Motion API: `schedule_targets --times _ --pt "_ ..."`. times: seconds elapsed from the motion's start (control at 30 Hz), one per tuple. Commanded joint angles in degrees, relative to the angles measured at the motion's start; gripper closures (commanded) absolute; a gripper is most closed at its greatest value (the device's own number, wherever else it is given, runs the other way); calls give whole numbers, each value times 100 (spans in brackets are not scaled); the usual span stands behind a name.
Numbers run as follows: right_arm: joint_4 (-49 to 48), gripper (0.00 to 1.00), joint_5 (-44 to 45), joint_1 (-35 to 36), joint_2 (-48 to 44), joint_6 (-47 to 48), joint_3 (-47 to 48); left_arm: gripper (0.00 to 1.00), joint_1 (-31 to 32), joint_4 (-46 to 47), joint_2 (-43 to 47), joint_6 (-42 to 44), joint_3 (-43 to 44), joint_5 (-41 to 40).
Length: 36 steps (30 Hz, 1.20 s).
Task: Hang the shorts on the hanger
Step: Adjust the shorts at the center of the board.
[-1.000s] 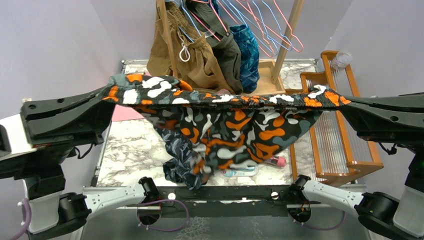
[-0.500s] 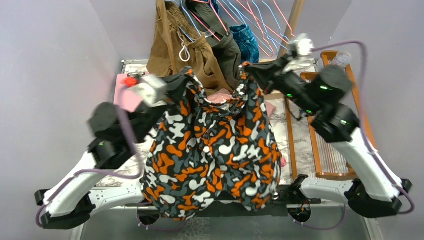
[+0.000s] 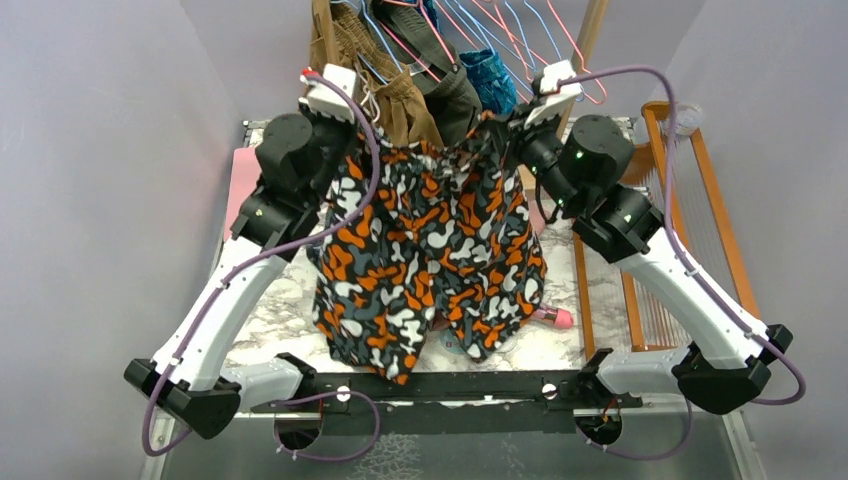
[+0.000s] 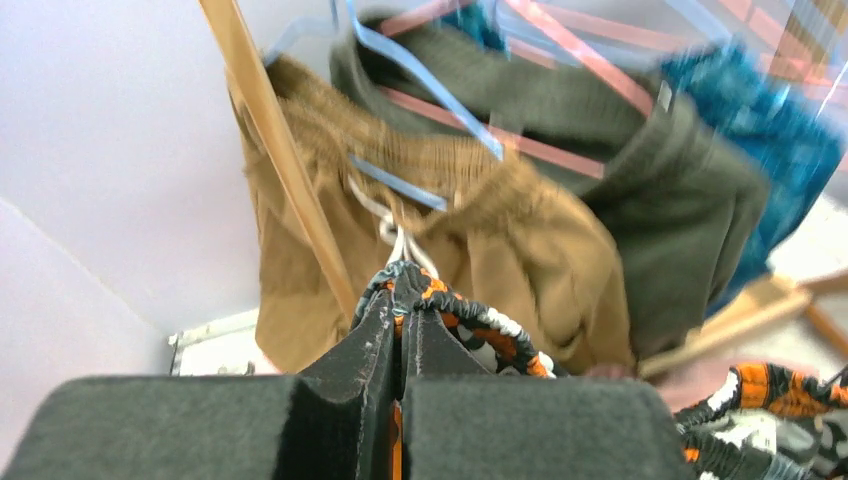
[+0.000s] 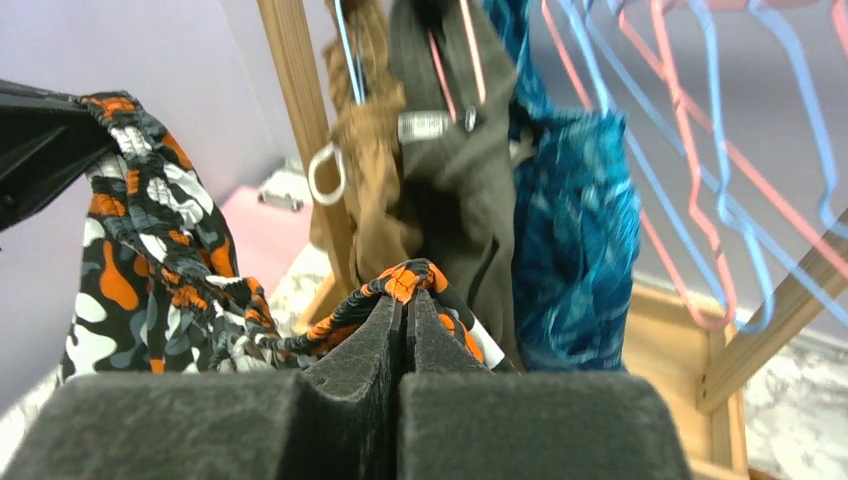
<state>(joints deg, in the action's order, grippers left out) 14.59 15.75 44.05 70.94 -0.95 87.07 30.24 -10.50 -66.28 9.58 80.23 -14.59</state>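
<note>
The shorts (image 3: 430, 250), dark with orange, white and grey blobs, hang spread by the waistband in front of the clothes rack. My left gripper (image 3: 352, 150) is shut on the waistband's left end, and the pinched band (image 4: 470, 325) bulges past its tips (image 4: 402, 300). My right gripper (image 3: 497, 135) is shut on the right end. Its tips (image 5: 405, 300) clamp an orange fold while the rest of the shorts (image 5: 150, 230) trails to the left. Pink wire hangers (image 3: 592, 88) hang on the rack among light-blue ones; I cannot tell which one is the hanger. A pink tip (image 3: 556, 319) pokes out below the shorts' hem.
Brown shorts (image 3: 400, 110), an olive garment (image 3: 462, 100) and a teal one (image 3: 495, 80) hang on the rack behind. The rack's wooden post (image 3: 585, 50) slants at the back right. A wooden slatted frame (image 3: 680, 260) stands at the right, and a pink cloth (image 3: 240, 185) lies on the marble table (image 3: 260, 300).
A second ago both arms were spread wide and the shorts were stretched between them. They have swung in toward the rack, and the shorts now hang flat from the waistband.
</note>
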Motion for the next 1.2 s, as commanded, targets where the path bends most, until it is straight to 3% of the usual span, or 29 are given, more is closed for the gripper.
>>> schedule_targets --times 0.0,0.1,0.17,0.47,0.63,0.93,1.17 --pt "-481 99 250 -11 133 296 1041 100 -149 225 -208 -421 1391 291" --pt "-595 99 93 -11 24 309 1203 100 -150 37 -413 -425 2139 129" --pt "-658 99 156 -11 -168 274 887 100 -145 85 -257 -460 2001 60" --pt "-1077 99 419 -11 -1537 -757 -2579 100 -150 368 1604 -965 -1928 -45" --pt "-905 99 96 -11 -1913 -1446 -3674 100 -147 327 2226 -1443 -3288 372" --pt "-681 99 -309 -11 -2167 -1672 -3835 100 -149 737 2656 -1985 -3853 924" --pt "-97 99 -200 -11 -1975 -2746 -4483 100 -150 449 2511 -3078 -4689 768"
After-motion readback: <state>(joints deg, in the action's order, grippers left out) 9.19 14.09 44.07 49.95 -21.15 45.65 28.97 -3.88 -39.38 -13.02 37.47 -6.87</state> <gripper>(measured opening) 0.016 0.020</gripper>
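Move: Both hands already grip the camo shorts by the waistband, high over the table. The pink shorts at the board's centre, where the camo pair is taken, lie about 40 cm below: some 4 cm back and 19 cm right of the left hand, and level with and 10 cm left of the right hand. The leafy dark shorts lie 10 cm back and 3 cm right of the left hand, and the pink bottle 11 cm back and 8 cm right of the right hand, both about as far down. Both hands, fingers shut on the waistband, flick the camo shorts up by some 10 cm or a little more, wrists tipping up, then swing them quickly down about 30 cm towards the pink shorts at the board's centre, drawing back 6 to 8 cm overall as the fingers tip to point down. The drop checks with a small bounce at the bottom, the left the larger, and the left wrist rolls its left side down some 15 degrees while both keep their hold with the waistband still clear of the table. ##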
